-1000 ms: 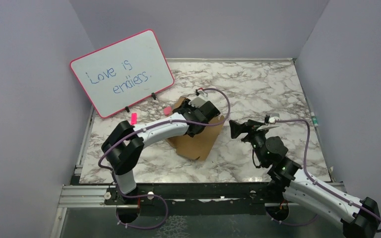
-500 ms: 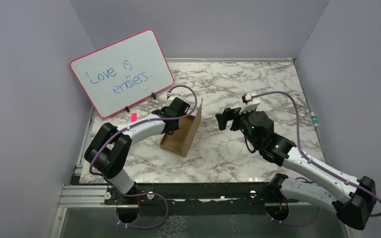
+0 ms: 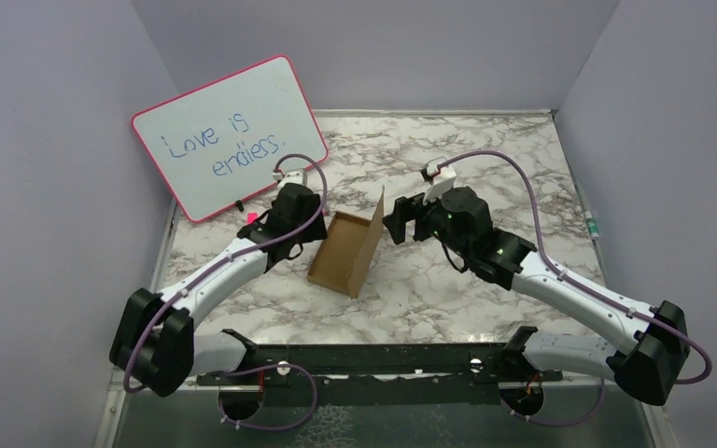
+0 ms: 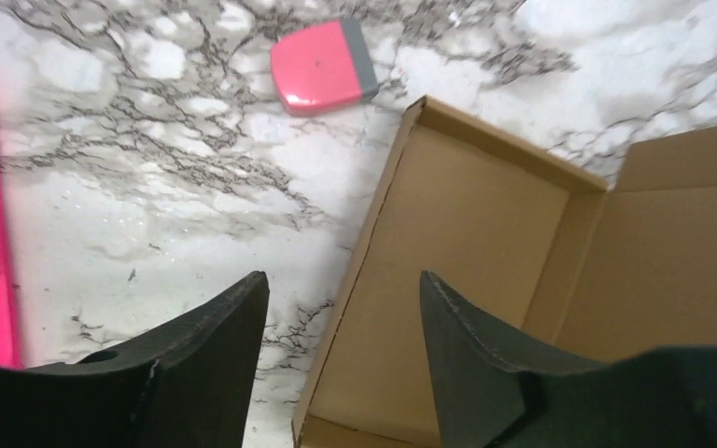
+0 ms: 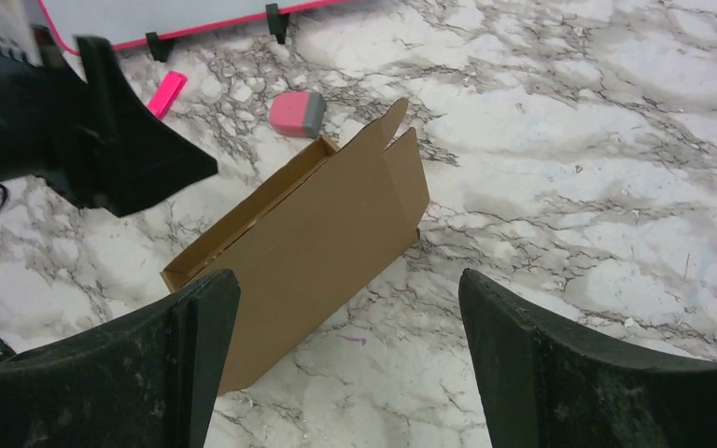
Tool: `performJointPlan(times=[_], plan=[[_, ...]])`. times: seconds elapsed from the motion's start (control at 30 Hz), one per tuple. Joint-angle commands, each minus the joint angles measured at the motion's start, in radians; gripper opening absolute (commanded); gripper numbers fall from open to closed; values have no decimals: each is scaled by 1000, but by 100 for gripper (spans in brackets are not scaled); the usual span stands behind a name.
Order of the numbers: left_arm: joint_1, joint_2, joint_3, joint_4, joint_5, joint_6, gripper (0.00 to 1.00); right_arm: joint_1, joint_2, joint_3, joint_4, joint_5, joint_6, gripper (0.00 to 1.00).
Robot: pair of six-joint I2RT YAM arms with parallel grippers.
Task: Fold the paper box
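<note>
The paper box (image 3: 344,252) rests on the marble table as a brown cardboard tray, with one large flap (image 3: 373,233) standing upright on its right side. In the left wrist view the tray's inside (image 4: 467,233) shows, and its left wall runs below the gap of my left gripper (image 4: 344,289). That gripper is open and holds nothing. My right gripper (image 3: 394,227) hovers just right of the upright flap, wide open and empty. In the right wrist view the flap's outer face (image 5: 308,243) lies ahead of the right gripper (image 5: 348,280).
A pink-framed whiteboard (image 3: 229,135) leans at the back left. A pink eraser (image 4: 322,63) lies just beyond the box, and a pink marker (image 5: 166,93) lies near the whiteboard's feet. Purple walls enclose the table on three sides.
My left gripper has opened, let go of the box and drawn back to the left. The box has settled with its flap upright. My right gripper has moved in towards the flap.
</note>
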Motion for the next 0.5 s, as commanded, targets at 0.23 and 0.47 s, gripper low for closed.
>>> performJointPlan(times=[0.23, 0.47], plan=[[22, -186, 110, -20, 314, -9, 74, -1, -88, -197, 179, 113, 45, 92], [-40, -163, 183, 17, 439, -19, 79, -2, -146, -300, 247, 218, 86, 92]])
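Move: The box's standing lid has its middle about 10 cm to the left hand's right, some 2 cm nearer the base and roughly level in height. The tray's middle is only 5 cm right and 6 cm below, neither ahead nor back; the pink eraser sits 8 cm straight ahead, 6 cm down. From the right hand the lid's middle is about 6 cm left, level fore and aft, and 15 cm below. The left hand climbs clear of the tray's left wall, some 10 cm up and then also about 5 cm right over the tray, its fingers opening wider while it rolls right side up and turns clockwise, 15 to 20 degrees each. The wide-open right hand sinks about 5 cm beside the lid's outer face, easing 3.5 cm right. Neither touches the cardboard at the end. ##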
